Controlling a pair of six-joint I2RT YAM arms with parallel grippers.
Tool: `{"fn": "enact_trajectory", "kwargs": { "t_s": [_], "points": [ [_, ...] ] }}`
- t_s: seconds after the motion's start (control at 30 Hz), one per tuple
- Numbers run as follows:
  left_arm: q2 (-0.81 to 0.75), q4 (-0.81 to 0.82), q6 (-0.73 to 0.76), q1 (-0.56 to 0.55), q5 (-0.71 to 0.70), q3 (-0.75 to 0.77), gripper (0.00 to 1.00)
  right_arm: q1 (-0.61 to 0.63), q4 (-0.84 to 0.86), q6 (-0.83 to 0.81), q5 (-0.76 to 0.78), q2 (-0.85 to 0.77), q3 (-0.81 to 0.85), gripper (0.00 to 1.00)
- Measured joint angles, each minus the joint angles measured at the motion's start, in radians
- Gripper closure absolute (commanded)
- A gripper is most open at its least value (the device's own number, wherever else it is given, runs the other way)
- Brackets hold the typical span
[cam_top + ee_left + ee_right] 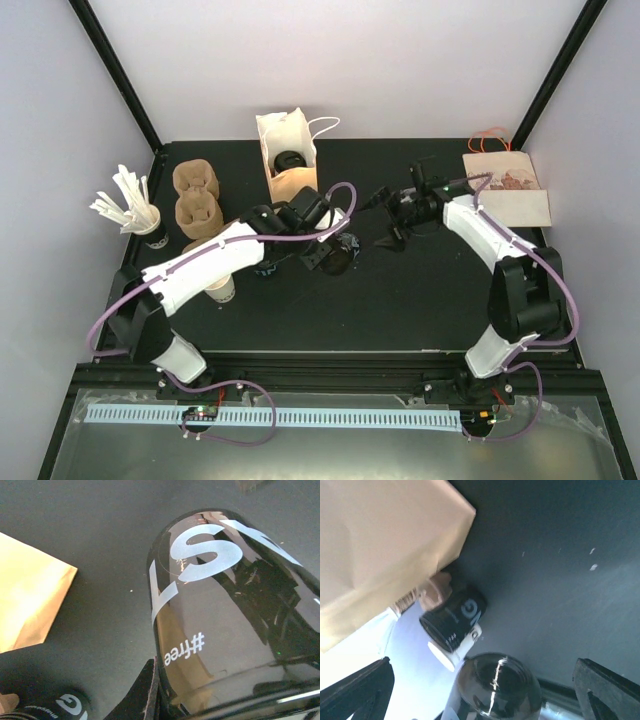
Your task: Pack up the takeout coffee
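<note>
A glossy black coffee cup (pixel 343 251) with white lettering lies tilted at the table's middle. My left gripper (pixel 324 256) is shut on it. In the left wrist view the cup (pixel 225 605) fills the right side, and one dark finger (pixel 143 696) presses against its wall; the other finger is hidden. My right gripper (pixel 389 231) hovers just right of the cup, open and holding nothing. Its fingers (pixel 356 691) stand wide apart around the cup's round end (pixel 497 685). An upright paper bag (pixel 287 150) stands behind, with something dark inside.
A second black cup (pixel 452 615) stands under my left arm. Two brown cup carriers (pixel 197 200) and a cup of white stirrers (pixel 133 206) sit at the left. A flat paper bag (pixel 508 187) lies at the back right. A pale cup (pixel 222 288) stands under my left arm.
</note>
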Motion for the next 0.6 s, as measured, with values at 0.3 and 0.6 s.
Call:
{"fn": "enact_trajectory", "kwargs": {
  "t_s": [0.3,0.6],
  "points": [
    [0.217,-0.219,-0.057,0.000,0.137,0.220,0.98,-0.037,-0.223,-0.259,0.237,-0.024,0.071,0.00],
    [0.507,-0.491,-0.163,0.003,0.244,0.451,0.96,-0.038,-0.291,-0.520,0.396,-0.213,-0.025,0.01]
  ]
}}
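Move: The left hand already holds the tilted dark cup and is taking it to bare table some 4 cm back, 5 cm to its right and about 15 cm below. Another dark cup stands about 13 cm to this hand's left, level with it; the open paper bag is roughly 20 cm ahead and 7 cm left. From the empty right hand, the held cup lies about 7 cm left, 5 cm back and slightly lower. Still pinching the dark cup near its rim, the left hand lowers it towards the bare table, about 8 cm down while drifting some 3 cm back and 3 cm right. The wrist swings the fingertips back towards the base by about 35 degrees. Wide open and empty, the right hand withdraws from the cup, 8 cm right and then also back, its fingers tipping downward. ##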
